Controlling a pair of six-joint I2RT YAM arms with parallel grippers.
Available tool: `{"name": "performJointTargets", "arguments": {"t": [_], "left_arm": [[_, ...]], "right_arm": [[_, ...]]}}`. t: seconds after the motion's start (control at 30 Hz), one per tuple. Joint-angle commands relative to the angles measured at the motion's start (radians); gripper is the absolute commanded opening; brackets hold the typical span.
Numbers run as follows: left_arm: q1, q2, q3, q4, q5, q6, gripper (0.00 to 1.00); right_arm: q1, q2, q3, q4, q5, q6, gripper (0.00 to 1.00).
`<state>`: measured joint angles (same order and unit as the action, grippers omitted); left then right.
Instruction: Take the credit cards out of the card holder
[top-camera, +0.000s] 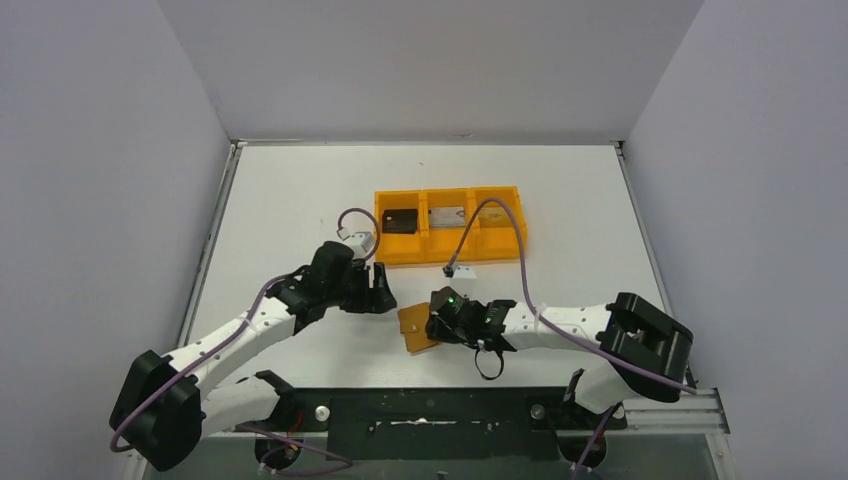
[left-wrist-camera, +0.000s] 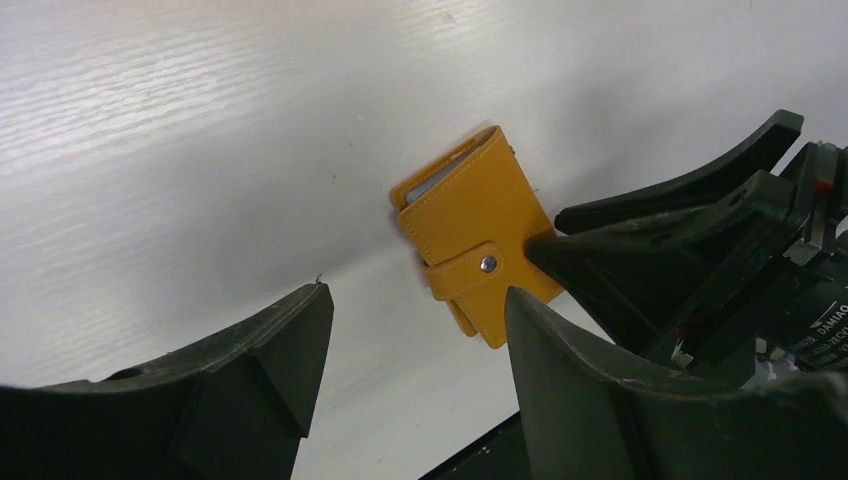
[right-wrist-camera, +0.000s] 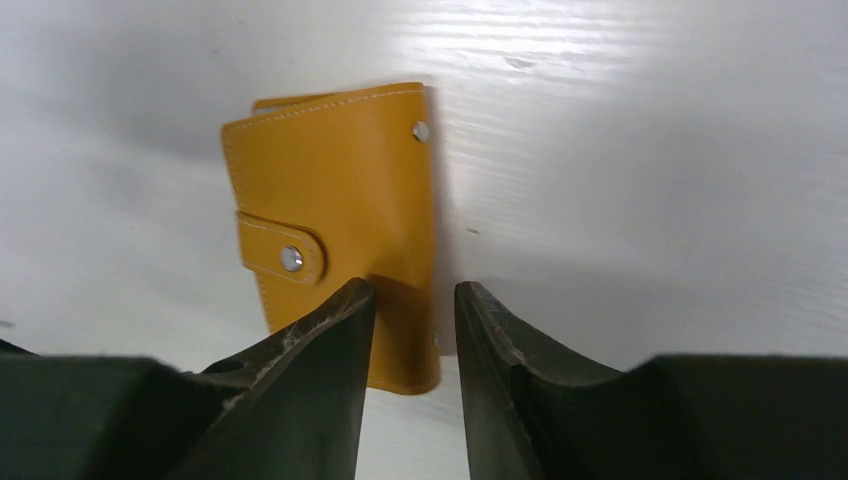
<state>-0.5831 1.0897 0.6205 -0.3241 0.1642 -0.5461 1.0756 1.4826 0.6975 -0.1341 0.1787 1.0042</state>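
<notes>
The tan card holder (top-camera: 415, 330) lies flat on the table between the two arms, folded shut with its snap strap fastened (right-wrist-camera: 285, 258). My right gripper (right-wrist-camera: 412, 290) hovers low over its near right edge, jaws a narrow gap apart, and that edge shows in the gap. The right fingers (left-wrist-camera: 640, 215) reach the holder (left-wrist-camera: 465, 225) from the right. My left gripper (left-wrist-camera: 418, 295) stands open just left of it with part of the holder showing between its fingers. A dark credit card (top-camera: 400, 220) and a silvery one (top-camera: 447, 216) lie in the orange tray.
The orange three-compartment tray (top-camera: 447, 258) stands beyond the holder at mid table. A purple cable (top-camera: 520, 250) loops from the right arm over the tray's right end. The black base rail (top-camera: 430, 410) runs along the near edge.
</notes>
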Motion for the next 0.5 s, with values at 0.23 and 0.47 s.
{"name": "performJointTargets", "arguments": {"t": [0.23,0.47], "left_arm": [[-0.058,0.188,0.129,0.262,0.074,0.014,0.65],[-0.083,0.351,0.196,0.277,0.157,0.074,0.65]], "right_arm": [[0.023,-0.232,-0.142,0.047,0.013,0.118,0.48],[0.044,-0.226,-0.297,0.371,-0.148,0.176,0.48]]}}
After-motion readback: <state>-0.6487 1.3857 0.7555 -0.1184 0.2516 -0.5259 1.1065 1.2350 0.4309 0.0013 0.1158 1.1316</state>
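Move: The card holder lies flat close by the right hand, about 4 cm to its left, roughly level fore and aft and 1 cm lower, its spine edge at the fingers. From the left hand the same holder is about 7 cm right, 5 cm back and 7 cm below. The yellow bins' middle is some 17 cm ahead and 14 cm right of the left hand; the black card in them is about 18 cm ahead and 3 cm right. The right fingers, already parted a little, spread wider and come clear of the holder's spine: the hand slips to the right, lifts a centimetre or so, then draws back about 4 cm and sinks again, rolling some 10 degrees with its left side up. Meanwhile the left hand, half open and still well above the table, sweeps about 6 cm right and 3 cm forward, to a place beyond the holder's far end. ##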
